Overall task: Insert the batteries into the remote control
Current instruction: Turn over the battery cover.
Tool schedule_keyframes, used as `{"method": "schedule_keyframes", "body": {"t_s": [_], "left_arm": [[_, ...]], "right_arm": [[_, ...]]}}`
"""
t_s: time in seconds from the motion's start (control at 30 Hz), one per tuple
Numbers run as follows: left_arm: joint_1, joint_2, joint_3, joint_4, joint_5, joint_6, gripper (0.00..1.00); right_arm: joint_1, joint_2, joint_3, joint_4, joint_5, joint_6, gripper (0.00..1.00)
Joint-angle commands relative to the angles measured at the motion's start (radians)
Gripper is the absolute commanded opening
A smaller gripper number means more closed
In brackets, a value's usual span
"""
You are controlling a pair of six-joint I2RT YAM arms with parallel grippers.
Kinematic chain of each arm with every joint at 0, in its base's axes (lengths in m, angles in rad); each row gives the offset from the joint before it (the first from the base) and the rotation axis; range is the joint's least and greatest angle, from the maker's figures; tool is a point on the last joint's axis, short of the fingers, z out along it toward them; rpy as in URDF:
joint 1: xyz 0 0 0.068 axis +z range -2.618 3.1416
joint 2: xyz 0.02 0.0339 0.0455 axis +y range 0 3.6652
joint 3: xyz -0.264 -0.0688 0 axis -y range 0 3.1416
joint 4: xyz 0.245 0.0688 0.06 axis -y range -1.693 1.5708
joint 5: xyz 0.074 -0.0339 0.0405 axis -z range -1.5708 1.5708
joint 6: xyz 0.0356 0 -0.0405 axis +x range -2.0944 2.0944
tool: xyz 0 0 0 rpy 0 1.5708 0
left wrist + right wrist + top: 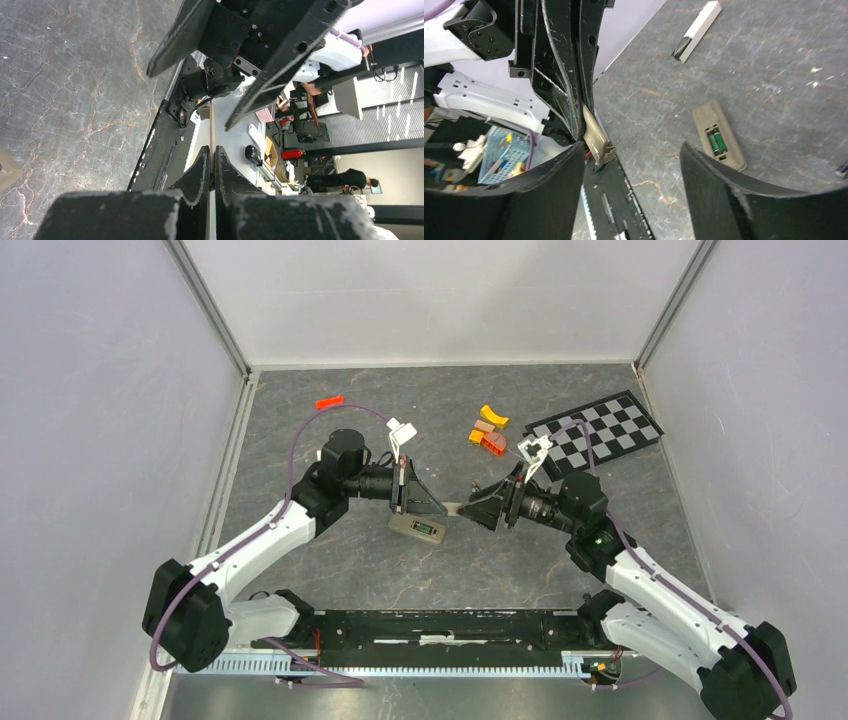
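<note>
The remote control (418,528) lies back-up on the mat, just below my left gripper (440,506). Two green batteries (715,141) sit side by side in the open recess of the remote control (724,150). My left gripper (212,150) is shut on a thin tan battery cover (596,137), held on edge above the mat; it shows edge-on as a tan line, the battery cover (212,120), in the left wrist view. My right gripper (631,150) faces it with jaws wide open and the cover's clip end between them, close beside its left finger.
A plain white bar with a black end (696,31) lies farther back on the mat. Orange and yellow blocks (488,430) sit at the back centre, a checkerboard (595,430) at the back right, a small red piece (329,402) at the back left.
</note>
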Motion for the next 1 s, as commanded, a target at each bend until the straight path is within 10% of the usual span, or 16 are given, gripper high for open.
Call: {"method": "schedule_keyframes", "body": {"t_s": [0.0, 0.6, 0.67, 0.87, 0.97], "left_arm": [[0.004, 0.017, 0.046, -0.023, 0.074, 0.077, 0.02], [0.004, 0.043, 0.047, -0.03, 0.085, 0.069, 0.06], [0.007, 0.044, 0.05, -0.038, 0.081, 0.069, 0.15], [0.052, 0.03, 0.048, -0.156, -0.043, 0.124, 0.95], [0.098, 0.024, 0.024, -0.232, -0.174, 0.149, 1.0]], "right_arm": [[0.001, 0.037, 0.0, 0.085, -0.09, 0.021, 0.67], [0.002, 0.124, -0.134, 0.456, -0.165, 0.31, 0.08], [0.002, 0.128, -0.138, 0.466, -0.166, 0.321, 0.01], [0.003, 0.11, -0.15, 0.361, -0.085, 0.284, 0.0], [0.001, 0.111, -0.178, 0.309, -0.011, 0.295, 0.0]]}}
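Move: Between the two hands, the battery cover is still pinched at one end by the left fingers, its middle about 3 cm right of that hand. From the open right hand the cover lies some 4 cm left, about 2 cm back and slightly lower. The remote lies roughly 20 cm below, about 14 cm left and 1 cm ahead of the right hand; the loose batteries, just as low, are some 11 cm ahead and 1 cm right. Easing back about 2 cm and left nearly as far, the right hand brings its open fingers around the cover's free end and shuts on it, tilting some 15 degrees. The left hand holds the cover nearly still meanwhile, sinking about 1 cm, then opens wide, lets go and starts off forward and down. ##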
